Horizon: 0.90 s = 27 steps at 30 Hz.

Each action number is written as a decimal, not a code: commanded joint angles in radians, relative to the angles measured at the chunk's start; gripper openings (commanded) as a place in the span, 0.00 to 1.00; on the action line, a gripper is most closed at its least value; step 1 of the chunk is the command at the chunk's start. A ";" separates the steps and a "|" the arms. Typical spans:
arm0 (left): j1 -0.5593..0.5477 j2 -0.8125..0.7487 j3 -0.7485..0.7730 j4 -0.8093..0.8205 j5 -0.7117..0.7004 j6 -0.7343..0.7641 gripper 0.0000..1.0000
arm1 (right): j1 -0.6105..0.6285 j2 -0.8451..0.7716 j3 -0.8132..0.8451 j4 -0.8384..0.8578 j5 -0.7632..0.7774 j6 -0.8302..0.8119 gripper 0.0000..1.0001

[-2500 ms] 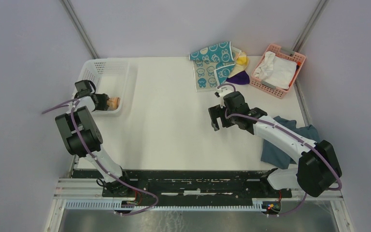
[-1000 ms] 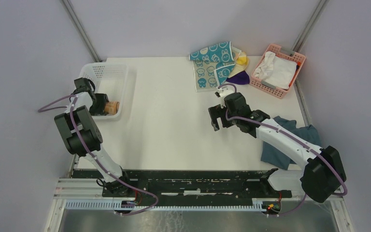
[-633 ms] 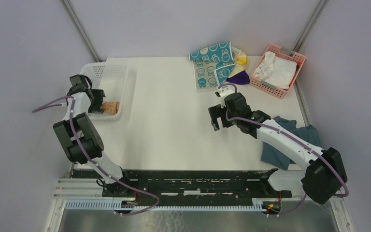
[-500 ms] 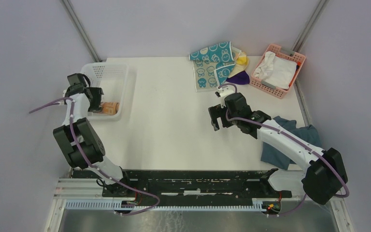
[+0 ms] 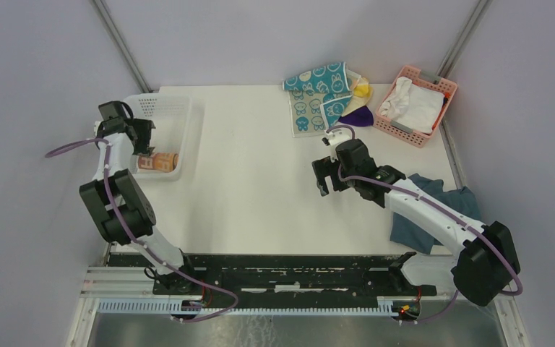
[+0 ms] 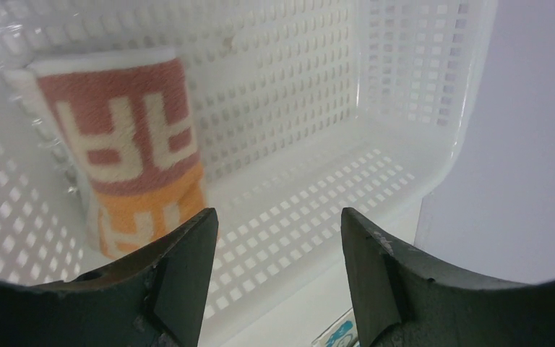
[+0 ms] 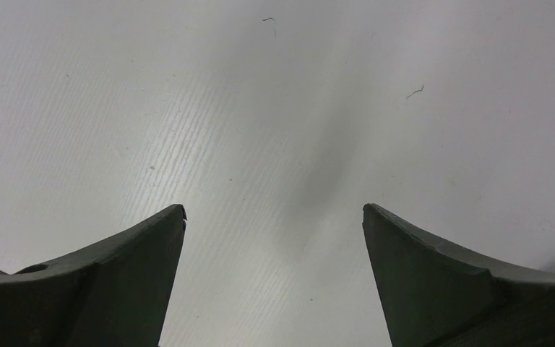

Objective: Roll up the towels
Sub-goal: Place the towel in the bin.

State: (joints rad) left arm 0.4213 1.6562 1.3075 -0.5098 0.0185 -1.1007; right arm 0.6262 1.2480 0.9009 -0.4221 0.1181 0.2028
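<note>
A rolled peach-orange towel (image 5: 157, 160) (image 6: 126, 144) lies in the near end of the white basket (image 5: 181, 116) (image 6: 419, 94). My left gripper (image 5: 144, 148) (image 6: 278, 238) hangs open just above and behind the roll, not touching it, with nothing between its fingers. More towels are heaped at the back of the table: a teal one with rabbit faces (image 5: 318, 94), a pale yellow one (image 5: 362, 88) and a deep purple one (image 5: 358, 116). My right gripper (image 5: 322, 181) (image 7: 274, 217) stands wide open over bare table, in front of that heap.
A pink basket (image 5: 444, 90) holding a white cloth (image 5: 412, 105) stands at the back right. A dull blue-grey cloth (image 5: 433, 210) lies under the right arm near the table's right edge. The white table (image 5: 253, 181) stretches between the two arms.
My left gripper has drawn back and away from the rolled towel, which now lies free in the basket. The right arm has moved only slightly.
</note>
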 commanded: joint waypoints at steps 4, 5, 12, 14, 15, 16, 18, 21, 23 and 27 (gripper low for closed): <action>-0.034 0.210 0.185 0.067 -0.002 0.062 0.70 | 0.003 0.022 0.031 -0.003 0.052 -0.013 1.00; -0.039 0.235 0.195 0.062 -0.014 0.059 0.70 | 0.003 0.027 0.031 -0.004 0.054 -0.013 1.00; -0.047 0.247 0.120 0.023 -0.082 0.037 0.70 | 0.003 0.053 0.038 -0.009 0.067 -0.017 1.00; -0.044 0.212 0.075 0.017 -0.126 0.039 0.70 | 0.003 0.053 0.035 -0.008 0.065 -0.017 1.00; -0.042 0.196 0.053 0.015 -0.144 0.040 0.70 | 0.003 0.052 0.034 -0.007 0.063 -0.017 1.00; -0.039 0.181 0.035 0.015 -0.156 0.040 0.70 | 0.003 0.049 0.031 -0.005 0.061 -0.017 1.00; -0.032 0.162 0.010 0.012 -0.164 0.044 0.70 | 0.004 0.042 0.025 0.001 0.057 -0.016 1.00; -0.018 0.149 -0.019 0.009 -0.158 0.043 0.70 | 0.003 0.034 0.024 0.002 0.058 -0.015 1.00; -0.014 0.143 -0.023 0.014 -0.153 0.052 0.70 | 0.004 0.027 0.025 0.002 0.062 -0.016 1.00; -0.014 0.112 0.001 0.020 -0.145 0.077 0.70 | 0.003 0.021 0.038 -0.003 0.064 -0.017 1.00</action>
State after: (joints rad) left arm 0.4026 1.8362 1.2922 -0.4892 -0.0998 -1.0897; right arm 0.6266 1.3033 0.9009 -0.4427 0.1600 0.1936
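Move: The towel roll lies in the near end of the bin, about 5 cm back from the left gripper, 2 cm to its left and some 11 cm below. The bin's middle is roughly 3 cm ahead and 1 cm left of the gripper, and its near wall stands about 9 cm back and 1 cm left. From the idle right gripper, the roll lies some 44 cm left and 4 cm ahead, about 10 cm below. Swing the left gripper about 5 cm forward over the bin, then sink it some 8 cm inside while drawing it back towards the towel roll, bringing the near finger against the roll's far side. Tip the fingers some 10 degrees nearer to straight down and leave them open. Let the right gripper sink about 2 cm. ##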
